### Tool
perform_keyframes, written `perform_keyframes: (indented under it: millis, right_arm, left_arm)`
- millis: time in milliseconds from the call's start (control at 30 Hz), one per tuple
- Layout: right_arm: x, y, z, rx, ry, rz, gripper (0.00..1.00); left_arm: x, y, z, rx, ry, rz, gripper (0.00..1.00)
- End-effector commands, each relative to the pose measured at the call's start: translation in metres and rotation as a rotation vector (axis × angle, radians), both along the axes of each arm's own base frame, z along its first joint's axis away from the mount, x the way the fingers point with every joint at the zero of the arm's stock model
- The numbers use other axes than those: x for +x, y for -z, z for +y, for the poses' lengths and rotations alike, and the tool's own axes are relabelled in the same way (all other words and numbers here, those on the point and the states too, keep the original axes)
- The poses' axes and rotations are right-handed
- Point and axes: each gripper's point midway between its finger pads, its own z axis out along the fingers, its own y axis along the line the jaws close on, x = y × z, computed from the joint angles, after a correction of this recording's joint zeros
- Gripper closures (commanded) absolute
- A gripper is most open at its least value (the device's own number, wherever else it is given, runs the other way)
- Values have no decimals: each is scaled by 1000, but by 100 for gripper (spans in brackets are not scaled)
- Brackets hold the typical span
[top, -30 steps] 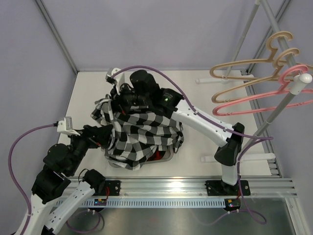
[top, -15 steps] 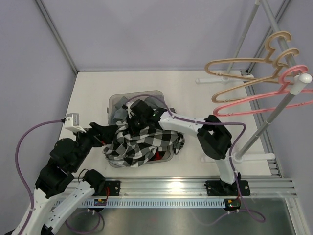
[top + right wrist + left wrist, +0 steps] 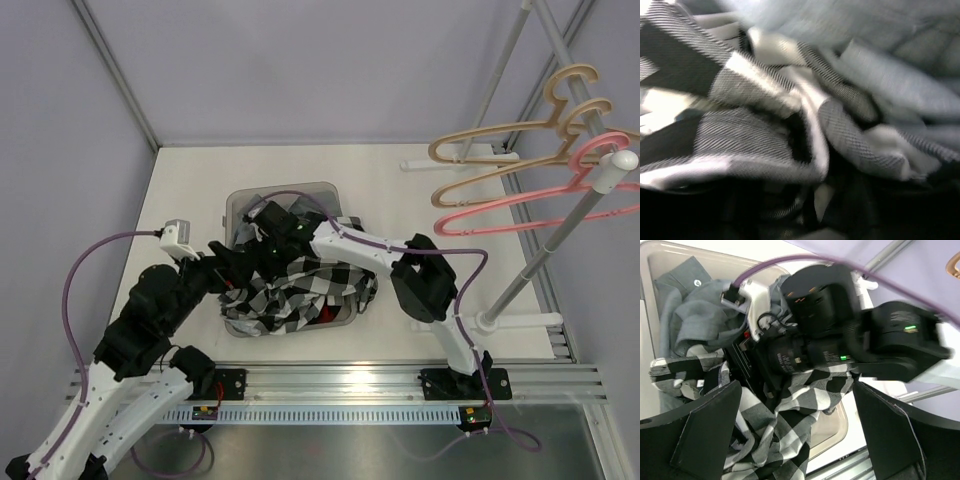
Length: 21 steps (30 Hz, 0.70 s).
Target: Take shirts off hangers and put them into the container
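Observation:
The black-and-white checked shirt [image 3: 300,292] lies bunched in the container [image 3: 238,203], spilling over its right rim. A grey shirt [image 3: 695,320] sits at the bin's far end and a scrap of red shirt [image 3: 321,316] shows near the front. My right gripper [image 3: 268,226] is pushed down into the cloth; its fingers are buried, and the right wrist view shows only blurred checked shirt [image 3: 765,130] and grey shirt [image 3: 890,75]. My left gripper [image 3: 800,440] stands open at the bin's left side, nothing between its fingers. The hangers [image 3: 500,135] hang bare.
Two tan hangers and a pink hanger [image 3: 530,210] hang on the grey rack pole [image 3: 560,225] at the right. The rack's white foot [image 3: 500,322] lies beside the right arm. The container's front rim [image 3: 840,432] sits close to the table's near rail.
The right arm has come down from above the bin, and the checked shirt has sunk into the container. The left arm has moved a little toward the bin's left side.

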Motion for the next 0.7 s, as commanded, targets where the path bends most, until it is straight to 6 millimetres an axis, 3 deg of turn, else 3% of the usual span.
perform_keyframes:
  millis: [0, 67, 100, 133, 167, 200, 267, 300, 367, 400, 467, 500, 533, 600, 633, 667]
  right_arm:
    - [29, -123, -29, 55, 83, -240, 25]
    - [30, -159, -39, 85, 110, -291, 12]
    - [28, -197, -45, 146, 118, -337, 7]
    - [27, -214, -49, 170, 124, -358, 3]
    - [27, -228, -56, 173, 138, -383, 0]
    - [24, -257, -62, 219, 147, -421, 0]
    - [23, -274, -77, 206, 169, -456, 1]
    - [21, -283, -89, 195, 192, -465, 1]
    - [26, -286, -107, 149, 256, -497, 1]
    - [23, -278, -119, 115, 279, -495, 1]
    - [24, -266, -135, 78, 341, -498, 1]
    - [17, -247, -148, 42, 348, -482, 1]
    - [18, -247, -149, 71, 379, -489, 0]
    - [12, -222, -169, 45, 414, -483, 1]
    - [13, -222, -167, 90, 428, -487, 1]
    - [12, -215, -170, 96, 434, -482, 1]
  left_arm:
    - [9, 3, -19, -32, 57, -8, 4]
    - [11, 5, -22, -48, 59, -15, 7]
    - [12, 13, -23, -49, 58, -2, 8]
    - [12, 14, -23, -54, 58, -5, 10]
    - [13, 14, -23, -58, 56, -6, 13]
    - [13, 15, -23, -62, 53, -4, 16]
    - [15, 17, -27, -66, 67, -6, 22]
    - [17, 21, -30, -61, 72, 3, 31]
    - [20, 18, -40, -69, 111, -9, 44]
    - [26, 28, -47, -50, 125, 25, 51]
    - [32, 28, -59, -56, 162, 33, 73]
    - [39, 41, -67, -42, 173, 78, 81]
    - [42, 45, -72, -46, 184, 93, 100]
    - [52, 49, -82, -74, 194, 94, 100]
    - [59, 62, -86, -58, 191, 125, 100]
    - [65, 63, -89, -64, 184, 118, 100]
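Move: The checkered shirt lies heaped over the container, its middle roughly 10 cm right of the left hand, 2 cm ahead and 20 cm below. From the right hand, which is down at its folds, that middle is about 8 cm right, 3 cm back and 2 cm lower. The grey shirt sits some 14 cm ahead of the right hand, 5 cm right and 4 cm lower. Right hand opens wide, rising about 30 cm off the checkered shirt, then right; left lowers towards it, closing empty. ##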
